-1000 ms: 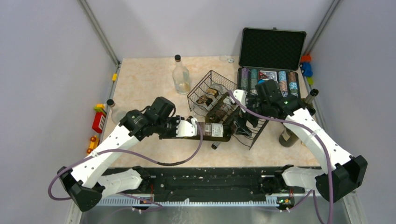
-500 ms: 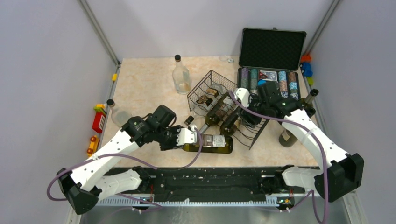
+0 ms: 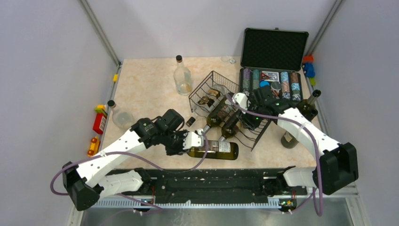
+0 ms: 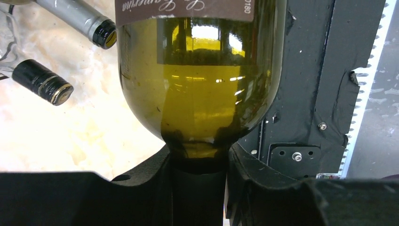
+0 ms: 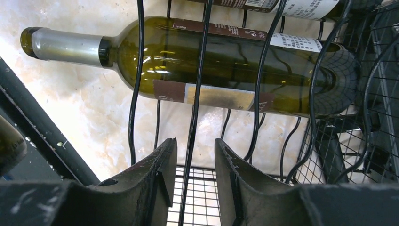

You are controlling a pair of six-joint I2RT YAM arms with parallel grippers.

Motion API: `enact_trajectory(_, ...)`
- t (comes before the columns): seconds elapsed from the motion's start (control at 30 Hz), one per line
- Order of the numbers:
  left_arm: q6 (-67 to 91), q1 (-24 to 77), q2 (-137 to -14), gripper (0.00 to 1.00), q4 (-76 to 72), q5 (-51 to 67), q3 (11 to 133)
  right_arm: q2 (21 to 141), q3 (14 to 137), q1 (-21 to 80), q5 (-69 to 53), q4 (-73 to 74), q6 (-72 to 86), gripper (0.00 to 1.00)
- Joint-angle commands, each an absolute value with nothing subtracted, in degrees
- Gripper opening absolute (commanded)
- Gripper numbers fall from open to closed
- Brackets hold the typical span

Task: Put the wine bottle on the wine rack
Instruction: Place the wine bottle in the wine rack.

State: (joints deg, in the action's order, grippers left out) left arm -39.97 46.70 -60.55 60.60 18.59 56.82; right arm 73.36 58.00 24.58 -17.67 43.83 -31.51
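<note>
The wine bottle, green glass with a dark label, lies level near the table's front edge, in front of the wine rack. My left gripper is shut on its neck. The black wire rack carries three other bottles; one fills the right wrist view behind the wires. My right gripper sits at the rack's near right side, its fingers closing around one upright rack wire.
An open black case with chips stands at the back right. A clear bottle stands behind the rack. A dark bottle stands right of it, and another clear one at the left edge. Toys lie off the left side.
My left arm has pulled the wine bottle away from the rack towards the front edge. My right gripper has gone from wide open to partly closed around a rack wire.
</note>
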Motion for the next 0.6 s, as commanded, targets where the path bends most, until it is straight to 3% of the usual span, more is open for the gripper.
enact_trajectory(0.0, -36.33, 48.03, -60.94, 0.00, 51.66, 22.46, 56.31, 74.86, 57.93, 24.18, -20.05, 40.39, -30.46, 0.34)
enact_trajectory(0.4, -22.17, 53.79, -67.35, 0.00, 42.93, 24.45, 53.18, 78.96, 61.45, 24.26, -25.79, 38.89, -28.88, 0.00)
enact_trajectory(0.57, -16.15, 54.64, -68.87, 0.00, 41.77, 25.57, 53.30, 80.16, 62.84, 24.26, -27.57, 37.72, -28.00, 0.00)
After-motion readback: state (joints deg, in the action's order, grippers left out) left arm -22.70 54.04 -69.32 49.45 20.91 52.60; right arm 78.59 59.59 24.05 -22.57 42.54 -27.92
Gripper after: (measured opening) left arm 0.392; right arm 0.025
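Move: The left hand holds the wine bottle by its neck; the rack's free space at its right end lies about 28 cm right, 10 ahead and 8 below. The nearer racked bottle is some 20 cm right and 9 ahead, the second about 14 right and 14 ahead. For the right hand, the rack wire is level fore-and-aft, 1 cm left and 1 below; the nearer racked bottle lies 8 cm left, level fore-and-aft, 6 lower. Left hand carries the bottle about 6 cm right, down and back; right fingers shut on a rack wire. ##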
